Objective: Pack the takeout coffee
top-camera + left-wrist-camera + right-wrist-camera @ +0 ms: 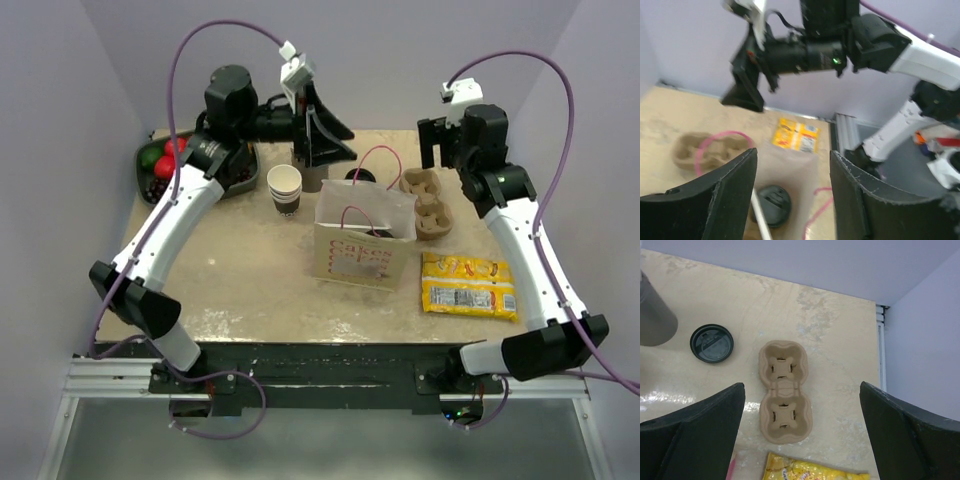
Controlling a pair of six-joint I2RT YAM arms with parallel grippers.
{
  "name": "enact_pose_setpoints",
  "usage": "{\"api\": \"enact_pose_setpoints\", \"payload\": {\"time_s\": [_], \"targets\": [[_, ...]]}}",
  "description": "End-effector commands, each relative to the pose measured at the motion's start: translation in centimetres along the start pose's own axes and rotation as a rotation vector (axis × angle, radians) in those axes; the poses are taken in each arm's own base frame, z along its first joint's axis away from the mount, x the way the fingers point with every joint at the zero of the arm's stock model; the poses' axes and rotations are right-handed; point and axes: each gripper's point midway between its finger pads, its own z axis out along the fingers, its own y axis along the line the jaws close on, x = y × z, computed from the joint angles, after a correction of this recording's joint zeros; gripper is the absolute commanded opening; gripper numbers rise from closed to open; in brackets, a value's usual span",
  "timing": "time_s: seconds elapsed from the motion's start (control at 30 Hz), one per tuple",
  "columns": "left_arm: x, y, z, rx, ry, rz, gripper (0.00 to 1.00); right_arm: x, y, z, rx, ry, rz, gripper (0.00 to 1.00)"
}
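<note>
The takeout coffee (771,204) stands inside the white paper bag (365,245). In the left wrist view I see its round black lid from above, with a white straw (760,216) slanting beside it. My left gripper (792,152) hangs open above the bag's mouth, nothing between its fingers; in the top view it (322,150) is over the bag's back edge. From the top camera a dark patch (381,232) shows in the bag's opening. My right gripper (801,385) is wide open and empty, high over the cardboard cup carrier (784,390).
A loose black lid (712,343) lies flat on the table behind the bag. A stack of lidless cups (285,188) stands to the bag's left, next to a grey cylinder (655,315). A yellow snack packet (468,285) lies front right; a fruit tray (160,165) sits back left.
</note>
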Motion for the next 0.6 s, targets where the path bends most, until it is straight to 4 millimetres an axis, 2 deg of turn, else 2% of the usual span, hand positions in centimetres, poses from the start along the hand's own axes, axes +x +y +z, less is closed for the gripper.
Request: {"api": "enact_pose_setpoints", "payload": {"time_s": [0.0, 0.03, 0.07, 0.1, 0.13, 0.2, 0.23, 0.3, 0.33, 0.4, 0.43, 0.47, 0.5, 0.57], "targets": [[-6.4, 1.3, -1.4, -0.168, -0.076, 0.312, 0.65, -1.7, 1.4, -0.7, -0.119, -0.011, -0.023, 0.99], [-6.9, 2.6, -2.7, -0.236, -0.082, 0.326, 0.66, -1.0, 1.7, -0.8, -0.133, 0.025, -0.027, 0.99], [-7.7, 3.8, -3.8, -0.306, -0.105, 0.328, 0.67, -1.3, 1.7, -0.9, -0.14, 0.027, -0.028, 0.99], [-7.5, 5.2, -4.9, -0.351, -0.11, 0.304, 0.68, -1.3, 1.9, -1.1, -0.153, 0.036, -0.028, 0.99], [-8.4, 6.6, -7.3, -0.427, -0.136, 0.303, 0.71, -1.0, 1.8, -1.2, -0.147, 0.056, -0.014, 0.99], [-8.0, 10.1, -11.0, -0.601, -0.153, 0.247, 0.76, -1.2, 0.0, -1.2, -0.038, 0.07, 0.019, 0.99], [-8.0, 10.6, -12.3, -0.661, -0.155, 0.24, 0.77, -0.9, -0.6, -1.3, 0.009, 0.092, 0.057, 0.99], [-7.1, 13.2, -15.6, -0.823, -0.149, 0.226, 0.78, -1.5, -1.9, -1.4, 0.087, 0.086, 0.091, 0.99], [-6.8, 13.7, -16.7, -0.877, -0.145, 0.218, 0.8, -1.9, -3.1, -1.6, 0.156, 0.075, 0.105, 0.99], [-6.2, 15.7, -20.0, -1.022, -0.146, 0.199, 0.82, -3.3, -4.2, -2.1, 0.205, 0.032, 0.128, 0.99], [-5.9, 16.4, -21.0, -1.063, -0.141, 0.184, 0.83, -4.1, -4.7, -2.2, 0.229, 0.009, 0.139, 0.99], [-5.9, 17.0, -22.4, -1.122, -0.145, 0.184, 0.83, -5.7, -5.2, -2.8, 0.242, -0.034, 0.164, 0.99], [-5.7, 17.8, -24.0, -1.168, -0.145, 0.175, 0.84, -6.4, -5.4, -2.8, 0.244, -0.05, 0.175, 0.99], [-6.1, 18.5, -25.9, -1.23, -0.156, 0.175, 0.84, -9.3, -5.9, -4.0, 0.237, -0.134, 0.207, 0.99]]}}
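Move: The takeout bag stands below the empty left hand, its middle about 7 cm to the right, 3 cm ahead and 34 cm down. On the table, some 36 to 44 cm below that hand, the straw holder lies about 26 cm ahead and 6 cm left, the white cups 20 cm ahead and 13 cm left, and the fruit basket 29 cm ahead and 36 cm left. From the right hand, the bag is about 10 cm back, 16 cm left and 24 cm lower. Touching nothing, the left hand leaves the bag and swings left and forward towards the space above the fruit basket, some 27 cm in all, rising about 4 cm early and sinking back again. It turns roughly 60 degrees counter-clockwise, so its right-pointing fingers come round towards straight ahead, already open and spreading somewhat wider. The empty right hand sways a little and ends about 4 cm higher, fingers wide open. ##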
